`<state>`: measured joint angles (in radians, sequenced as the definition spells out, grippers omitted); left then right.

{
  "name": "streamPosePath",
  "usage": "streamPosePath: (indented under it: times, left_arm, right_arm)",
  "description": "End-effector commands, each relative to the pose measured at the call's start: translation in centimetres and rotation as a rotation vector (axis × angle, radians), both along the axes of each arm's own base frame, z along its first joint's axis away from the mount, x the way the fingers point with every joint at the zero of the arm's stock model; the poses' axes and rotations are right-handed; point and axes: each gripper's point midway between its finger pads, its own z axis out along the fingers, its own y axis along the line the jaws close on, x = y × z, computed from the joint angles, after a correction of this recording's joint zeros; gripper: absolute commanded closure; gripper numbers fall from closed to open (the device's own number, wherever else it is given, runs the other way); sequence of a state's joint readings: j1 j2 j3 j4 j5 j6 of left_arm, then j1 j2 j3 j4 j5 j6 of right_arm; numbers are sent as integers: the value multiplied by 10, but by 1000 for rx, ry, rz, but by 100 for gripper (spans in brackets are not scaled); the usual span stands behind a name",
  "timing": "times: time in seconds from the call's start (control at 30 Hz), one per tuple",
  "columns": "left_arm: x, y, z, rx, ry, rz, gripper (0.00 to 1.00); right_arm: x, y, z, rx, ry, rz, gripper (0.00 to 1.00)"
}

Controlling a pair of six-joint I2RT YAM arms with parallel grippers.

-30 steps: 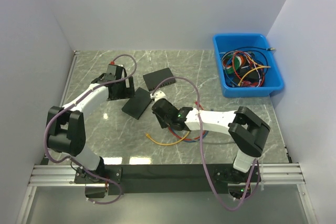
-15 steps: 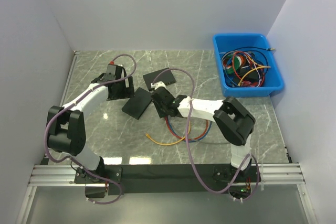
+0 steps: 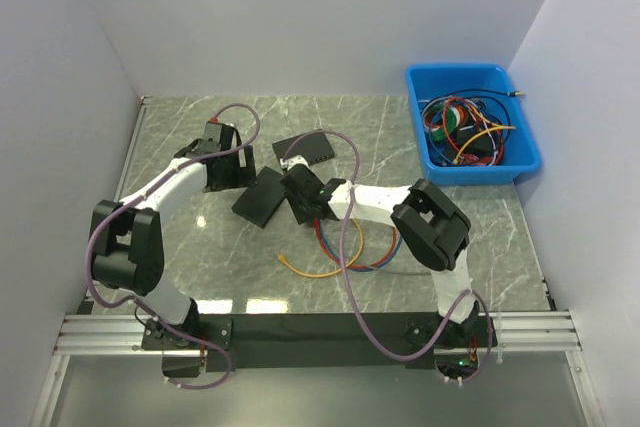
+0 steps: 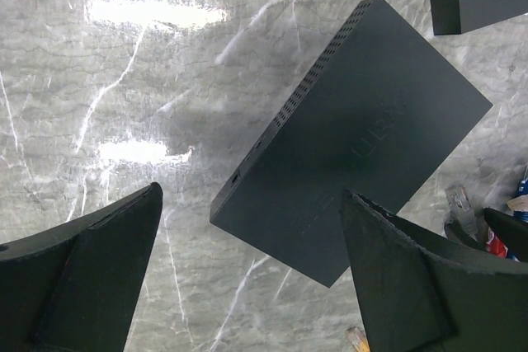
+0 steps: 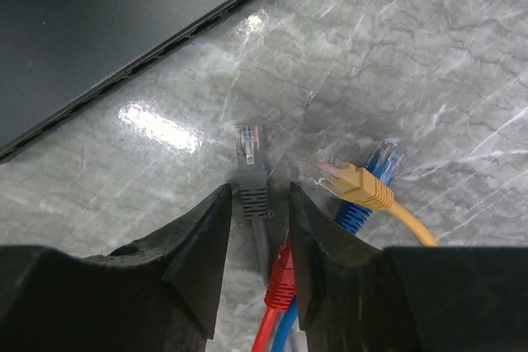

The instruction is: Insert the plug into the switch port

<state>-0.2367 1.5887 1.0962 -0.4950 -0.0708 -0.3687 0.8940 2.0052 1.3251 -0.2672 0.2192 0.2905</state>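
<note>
A black switch (image 4: 363, 129) lies flat on the marble, also seen from above (image 3: 262, 197). My left gripper (image 4: 252, 195) hovers over its near corner, open, touching nothing. A grey plug (image 5: 250, 166) lies on the table pointing toward the long edge of a black switch (image 5: 99, 22). My right gripper (image 5: 259, 191) straddles the plug's boot; the jaws stand apart with slim gaps on both sides, but it is closing. In the top view the right gripper (image 3: 300, 192) sits between the two switches.
A second black switch (image 3: 305, 150) lies further back. Yellow (image 5: 351, 180), blue (image 5: 371, 171) and red (image 5: 282, 274) plugs crowd the grey one. Looped cables (image 3: 350, 247) trail toward the front. A blue bin (image 3: 470, 162) of cables stands at the back right.
My right arm has folded and carried its gripper further up the table toward the switches, and its jaws have opened. The left arm has stayed put.
</note>
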Motion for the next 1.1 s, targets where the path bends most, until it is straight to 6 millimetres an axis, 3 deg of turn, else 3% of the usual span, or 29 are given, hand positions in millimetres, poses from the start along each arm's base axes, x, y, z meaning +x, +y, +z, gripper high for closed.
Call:
streamPosePath:
  times: [0.0,0.03,0.2,0.27,0.3,0.33,0.37,0.4,0.43,0.47,0.5,0.57,0.63,0.77,1.07]
  left_arm:
    - [10,-5,10,-21,-23,-3,5]
    - [10,-5,9,-20,-20,-5,5]
    - [9,-6,10,-24,-21,-5,6]
    - [10,-6,15,-31,-38,-6,6]
    - [9,-6,16,-35,-39,-8,6]
    - [8,-6,17,-36,-45,-8,6]
    - [9,-6,20,-39,-54,-7,6]
    - [9,-7,21,-41,-56,-10,6]
    - [9,-7,21,-41,-56,-8,6]
    - [9,-6,21,-41,-57,-6,6]
    - [10,-7,23,-42,-61,-6,6]
    - [10,-7,24,-43,-64,-6,6]
    - [10,-7,26,-46,-73,-5,6]
    - [9,-8,24,-53,-66,-9,6]
    - [9,-10,15,-53,-38,-10,7]
  right_arm:
    - [-1,3,-4,-17,13,11,59]
    - [-2,3,-6,-16,17,13,61]
    - [-10,-1,-11,-12,33,23,92]
    - [-10,4,3,39,8,40,100]
    - [-22,0,-1,48,21,66,100]
    - [-20,9,10,109,-17,88,100]
    - [-24,15,34,170,-55,122,100]
    - [-38,13,32,197,-36,163,100]
    - [-46,22,43,246,-55,209,100]
    - [-49,30,71,315,-115,258,100]
    - [-61,28,69,334,-113,299,100]
    - [-82,45,101,443,-165,419,100]
    - [-105,52,107,484,-169,508,100]
    - [-121,56,116,513,-185,591,100]
    - [-122,62,103,478,-151,609,100]
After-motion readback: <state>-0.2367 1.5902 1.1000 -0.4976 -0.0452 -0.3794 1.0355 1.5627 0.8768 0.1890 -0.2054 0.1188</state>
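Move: The grey plug lies right between my open right fingertips, its clear tip about 1 cm farther out. From my right hand the near switch sits some 8 cm to the left and 4 cm ahead. The yellow plug is roughly 3 cm ahead and 4 cm to the right, the red plug about 2 cm back and 3 cm to the right. From my left hand the grey plug lies some 14 cm to the right, 4 cm back and 6 cm below. I close my right fingers on the grey plug's boot, pinching it with its clear tip sticking out ahead, and pause a moment. Then I draw it back towards my base, away from the near switch, about 12 cm, lifting it nearly 10 cm and drifting some 5 cm left. Meanwhile I swing the hand about 30 degrees counter-clockwise and roll its left side up nearly as far. ##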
